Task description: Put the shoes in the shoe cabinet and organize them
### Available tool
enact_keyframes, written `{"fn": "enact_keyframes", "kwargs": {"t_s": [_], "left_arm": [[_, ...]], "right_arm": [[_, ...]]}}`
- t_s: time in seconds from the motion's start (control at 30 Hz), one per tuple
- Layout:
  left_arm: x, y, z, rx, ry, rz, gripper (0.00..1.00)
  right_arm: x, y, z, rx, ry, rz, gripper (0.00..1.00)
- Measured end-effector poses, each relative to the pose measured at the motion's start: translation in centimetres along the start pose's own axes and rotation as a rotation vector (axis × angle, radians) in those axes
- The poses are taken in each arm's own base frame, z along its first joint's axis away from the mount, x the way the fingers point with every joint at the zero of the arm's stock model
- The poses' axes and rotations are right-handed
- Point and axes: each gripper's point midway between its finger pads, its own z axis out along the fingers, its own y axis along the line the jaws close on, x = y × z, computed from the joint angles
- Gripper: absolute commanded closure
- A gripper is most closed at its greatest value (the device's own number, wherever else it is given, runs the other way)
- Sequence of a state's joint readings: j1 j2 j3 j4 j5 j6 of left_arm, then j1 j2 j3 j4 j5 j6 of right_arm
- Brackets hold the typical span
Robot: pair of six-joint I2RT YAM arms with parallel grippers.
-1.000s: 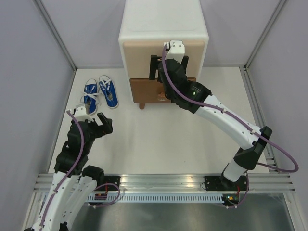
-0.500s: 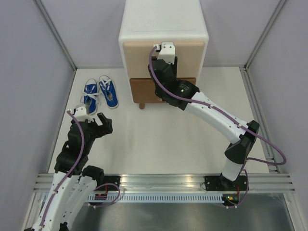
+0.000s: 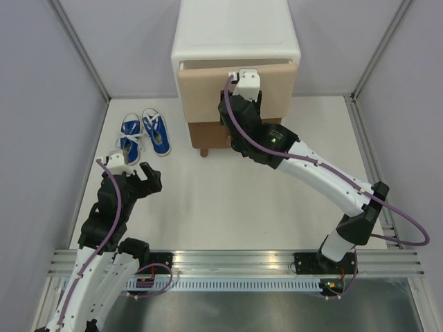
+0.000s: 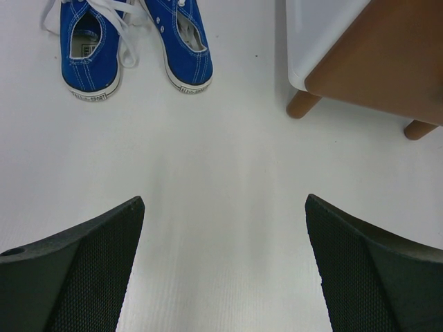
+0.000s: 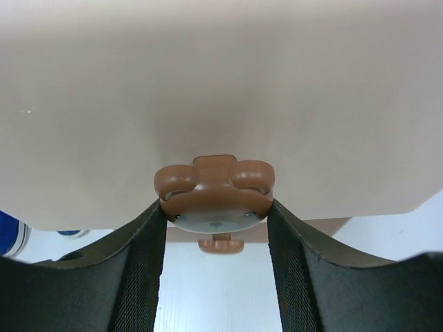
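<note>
The white shoe cabinet (image 3: 235, 31) stands at the back of the table. Its beige upper drawer (image 3: 201, 90) is pulled out a little, with a dark gap along its top. My right gripper (image 5: 216, 207) is shut on that drawer's brown bear-face knob (image 5: 214, 197), one finger on each side. The brown lower drawer (image 3: 204, 131) shows beneath, and its knob (image 5: 221, 244) appears below the held one. A pair of blue shoes (image 3: 145, 131) with white laces lies side by side left of the cabinet, also seen ahead in the left wrist view (image 4: 90, 48). My left gripper (image 4: 223, 200) hovers open and empty short of them.
Grey walls close in the table on the left, back and right. A brown cabinet foot (image 4: 302, 104) stands just right of the blue pair. An aluminium rail (image 3: 235, 259) runs along the near edge by the arm bases.
My right gripper has closed on the upper drawer's knob, and the drawer has come out a little toward the near side. The left arm and the blue shoes have not moved.
</note>
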State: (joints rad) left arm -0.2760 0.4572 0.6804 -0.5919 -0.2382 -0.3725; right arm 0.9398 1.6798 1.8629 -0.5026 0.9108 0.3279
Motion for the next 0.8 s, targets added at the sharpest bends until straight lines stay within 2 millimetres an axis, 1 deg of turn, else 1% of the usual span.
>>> {"fn": "enact_keyframes", "kwargs": {"t_s": [0.3,0.5,0.67,0.8], "left_arm": [[-0.2,0.3,0.0,-0.015,-0.008,0.0,0.0],[-0.2,0.4,0.1,-0.021,-0.01,-0.001,0.0],[-0.2,0.4,0.1,-0.024,-0.007,0.0,0.0],[-0.1,0.5,0.2,-0.028,-0.005,0.0,0.0]], "right_arm": [[0.4,-0.6,-7.5,-0.064,0.027,0.011,0.89],[2.2,-1.3,-10.8,-0.08,0.043,-0.006,0.89],[3.4,-0.5,-13.4,-0.104,0.048,0.002,0.89],[4.7,0.2,-15.8,-0.14,0.065,-0.008,0.88]]}}
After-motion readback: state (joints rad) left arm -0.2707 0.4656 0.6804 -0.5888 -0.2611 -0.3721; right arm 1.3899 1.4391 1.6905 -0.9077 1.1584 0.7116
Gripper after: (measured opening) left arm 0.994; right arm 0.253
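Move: The upper drawer's bear knob is already between the right fingers, and the drawer stands a few centimetres open. The lower drawer's knob lies about 17 cm below the hand and 3 cm farther ahead, with no sideways offset. The nearer blue shoe is some 27 cm left, 16 cm ahead and 32 cm below. From the idle left hand the upper knob is about 15 cm ahead, 24 cm right and 16 cm up. The upper drawer is drawn out by its bear knob, still pinched in the right fingers, as the right hand travels quickly straight back towards the base, some 16 cm in all, nearly level. Near the end of the pull the fingers come off the knob and close on nothing in front of it; the wrist turns only slightly, under 10 degrees counter-clockwise. ##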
